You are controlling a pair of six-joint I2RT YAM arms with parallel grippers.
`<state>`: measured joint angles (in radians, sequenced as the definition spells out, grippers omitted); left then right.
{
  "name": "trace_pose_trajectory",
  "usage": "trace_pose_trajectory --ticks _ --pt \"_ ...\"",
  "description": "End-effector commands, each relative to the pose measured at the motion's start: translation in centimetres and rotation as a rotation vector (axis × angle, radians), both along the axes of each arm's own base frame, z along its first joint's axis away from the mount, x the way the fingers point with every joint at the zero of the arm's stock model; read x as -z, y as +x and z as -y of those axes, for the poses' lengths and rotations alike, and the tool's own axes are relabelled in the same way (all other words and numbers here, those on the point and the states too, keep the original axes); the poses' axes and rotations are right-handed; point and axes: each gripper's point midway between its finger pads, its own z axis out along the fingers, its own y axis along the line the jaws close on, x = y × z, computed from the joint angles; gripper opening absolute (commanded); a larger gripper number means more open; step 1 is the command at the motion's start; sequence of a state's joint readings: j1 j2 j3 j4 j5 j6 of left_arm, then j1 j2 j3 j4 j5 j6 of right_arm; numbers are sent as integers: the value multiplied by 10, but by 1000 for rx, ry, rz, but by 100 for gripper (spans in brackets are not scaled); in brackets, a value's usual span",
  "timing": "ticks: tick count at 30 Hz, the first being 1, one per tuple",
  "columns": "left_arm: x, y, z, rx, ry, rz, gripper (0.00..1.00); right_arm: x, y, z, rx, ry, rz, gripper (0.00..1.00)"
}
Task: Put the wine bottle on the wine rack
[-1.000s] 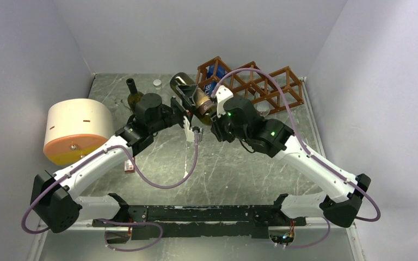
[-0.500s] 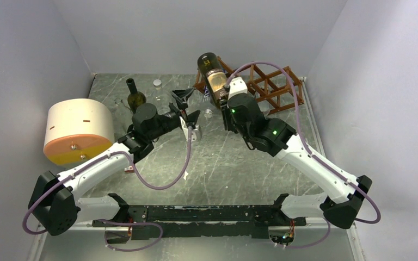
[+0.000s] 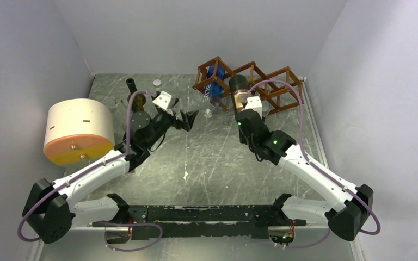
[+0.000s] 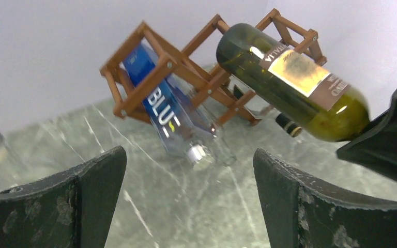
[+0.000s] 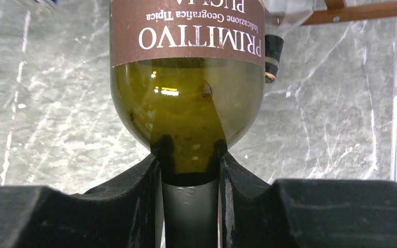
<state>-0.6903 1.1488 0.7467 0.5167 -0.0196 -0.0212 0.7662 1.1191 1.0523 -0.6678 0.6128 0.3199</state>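
The wine bottle [image 3: 238, 88] is dark green with a brown label, and it hangs tilted above the table. My right gripper [image 3: 246, 107] is shut on its neck, seen close in the right wrist view [image 5: 188, 160]. The bottle's base [image 4: 232, 46] points at the middle of the reddish-brown wine rack [image 3: 275, 86], in front of its slats [image 4: 134, 98]. I cannot tell whether it rests on them. My left gripper [image 3: 187, 116] stands open and empty left of the rack, its fingers [image 4: 300, 206] wide apart.
A clear bottle with a blue label [image 3: 213, 82] lies in the rack's left opening, cap outward [image 4: 198, 154]. A dark-capped neck [image 4: 288, 125] sticks out under the held bottle. A green bottle [image 3: 135, 99] and a cream drum [image 3: 79, 128] stand at the left.
My right arm has carried the wine bottle to the right, to the middle of the rack. My left arm has turned its gripper almost on the spot, the fingers still open.
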Motion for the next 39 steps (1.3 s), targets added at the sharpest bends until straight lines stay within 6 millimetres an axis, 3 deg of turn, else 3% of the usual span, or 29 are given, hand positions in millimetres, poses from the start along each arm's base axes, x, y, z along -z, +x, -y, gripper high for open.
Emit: trace_pose_trajectory --ticks 1,3,6,10,21,29,39 --pt "18 -8 -12 -76 -209 -257 96 -24 13 -2 26 180 106 0" --pt "41 -8 -15 -119 -192 -368 96 -3 9 2 35 179 57 0" --pt "72 -8 -22 -200 -190 -512 96 9 9 9 68 175 33 0" --pt "86 -16 -14 -154 -156 -578 96 17 10 22 120 177 23 0" --pt "73 -28 5 -10 -102 -567 96 32 8 30 165 202 6 0" --pt "45 -32 5 -6 -194 -570 96 29 31 14 164 231 25 0" --pt "35 -40 5 21 -216 -582 96 21 55 14 178 228 84 0"
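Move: The wine bottle is already gripped by its neck in the right hand, base facing the rack. The rack's middle opening lies about 18 cm ahead of that hand, 3 cm to its right and 7 cm lower. The blue bottle in the rack is some 13 cm ahead, 11 cm left and 13 cm lower; the clear bottle is roughly 12 cm ahead, 9 cm right and 15 cm lower. From the left hand, the opening is about 14 cm ahead, 21 cm right and 15 cm below. The wine bottle comes down about 8 cm towards the rack's middle opening, held by the neck in the right hand, which swings right nearly 4 cm and then returns partway. After easing back slightly, the hand pushes forward almost 3 cm, with a small downward tip and clockwise turn. The empty, open left hand dips about 10 cm, tilts down some 35 degrees, then rises halfway. ##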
